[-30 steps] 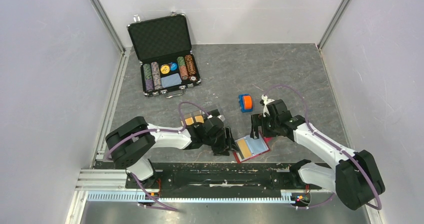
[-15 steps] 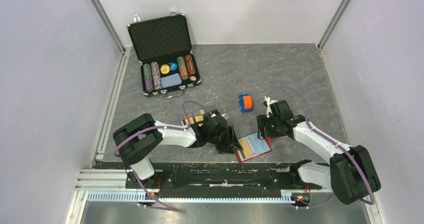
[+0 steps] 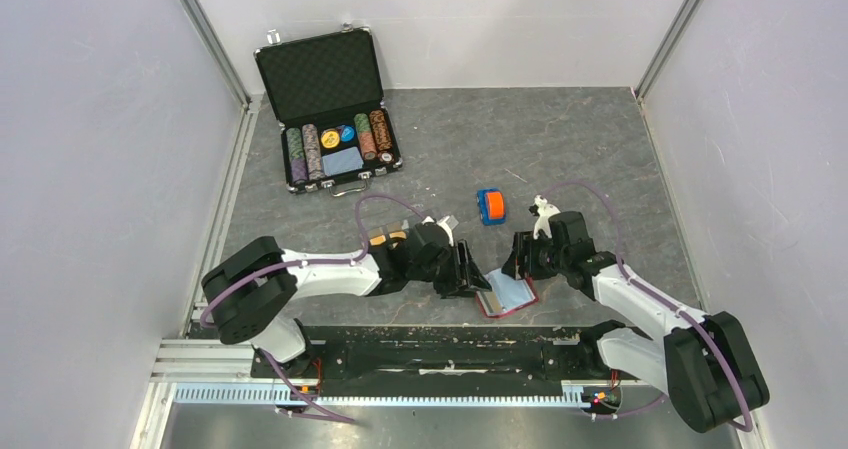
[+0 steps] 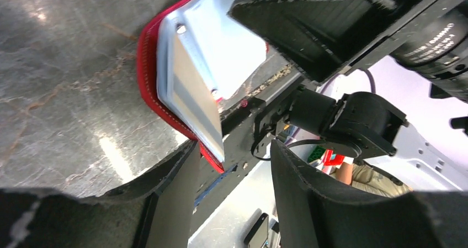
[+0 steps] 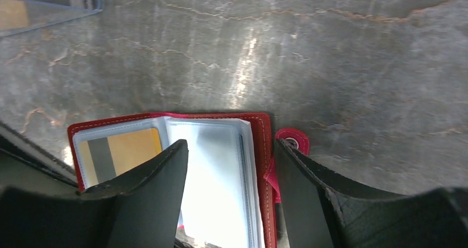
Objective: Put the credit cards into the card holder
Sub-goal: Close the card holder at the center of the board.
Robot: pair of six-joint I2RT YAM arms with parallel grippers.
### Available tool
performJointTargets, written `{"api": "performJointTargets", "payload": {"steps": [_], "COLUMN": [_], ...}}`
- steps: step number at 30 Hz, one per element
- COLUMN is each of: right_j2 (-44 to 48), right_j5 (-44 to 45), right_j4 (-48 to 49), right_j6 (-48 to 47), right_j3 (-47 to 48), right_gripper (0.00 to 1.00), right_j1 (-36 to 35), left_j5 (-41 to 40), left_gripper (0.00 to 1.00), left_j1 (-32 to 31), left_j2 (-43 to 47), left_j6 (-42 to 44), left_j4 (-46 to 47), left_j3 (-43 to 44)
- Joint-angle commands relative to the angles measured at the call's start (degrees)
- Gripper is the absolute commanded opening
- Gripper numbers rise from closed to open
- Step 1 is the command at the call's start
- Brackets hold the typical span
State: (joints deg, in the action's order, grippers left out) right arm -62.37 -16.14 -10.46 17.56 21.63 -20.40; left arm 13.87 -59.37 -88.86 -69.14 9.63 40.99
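A red wallet (image 3: 510, 297) lies open near the table's front edge, its left flap tipped up. One orange-gold credit card (image 5: 132, 148) with a grey stripe sits in its left clear sleeve. My left gripper (image 3: 472, 274) is open at the raised left edge, and the flap's lower corner (image 4: 212, 143) pokes between its fingers. My right gripper (image 5: 232, 148) is open astride the right flap, one finger (image 5: 165, 170) on the clear sleeve and the other by the snap tab (image 5: 292, 140). The clear card holder (image 3: 385, 237) stands left of the wallet, half hidden by my left arm, with orange showing inside.
An open black briefcase (image 3: 335, 119) with rows of poker chips and a pale blue card stands at the back left. A small blue and orange object (image 3: 490, 206) lies just beyond both grippers. Grey side walls close in the table on either side.
My left gripper rose at the wallet's left edge, and that flap tipped up. My right gripper came down over the right flap with its jaws narrowing.
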Motion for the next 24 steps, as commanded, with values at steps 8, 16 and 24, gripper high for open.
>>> {"api": "performJointTargets", "payload": {"steps": [8,16,24], "right_j2": [0.31,6.25,9.28], "right_j5": [-14.88,-16.33,-9.34], "right_j4": [1.14,11.27,3.89], "right_j6": [10.65,23.25,20.34], "right_j3": [-10.03,-17.5,-11.16], "right_gripper": [0.6,0.55,0.62], "right_j1": [-1.35,-5.78,-6.85], "left_j5": [4.16,3.91,2.99], "left_gripper": [0.57,0.56,0.56], "left_j1": [-0.07,-0.13,-0.13], "left_j2": [-4.65,-5.88,-4.6], "left_j6": [1.76,2.3,4.23], "left_j4": [8.49,6.22,-0.52], "left_j3": [2.8,3.74,4.31]}}
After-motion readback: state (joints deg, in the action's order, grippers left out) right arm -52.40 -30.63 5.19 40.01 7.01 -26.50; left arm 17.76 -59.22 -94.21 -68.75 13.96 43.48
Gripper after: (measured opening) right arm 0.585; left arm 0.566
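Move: Lying open about 4 cm back and 3 cm left of the right hand, some 2 cm below it, is the card holder; from the left hand its middle is roughly 5 cm right, 3 cm back and 6 cm down, with its left half already partly raised. The blue-orange tape sits about 15 cm ahead and 5 cm left of the right hand. From the left hand, the plastic case is some 9 cm ahead and 15 cm left. Sweeping back about 6 cm and left nearly as far, the right hand keeps its parted fingers about the holder's right half, the outer finger beside the clasp pushing that side along, while its wrist rolls some 25 degrees so the fingertips swing left. Meanwhile the left hand carries the raised left cover about 2 cm right towards the other half, rising slightly, then sinking back. ##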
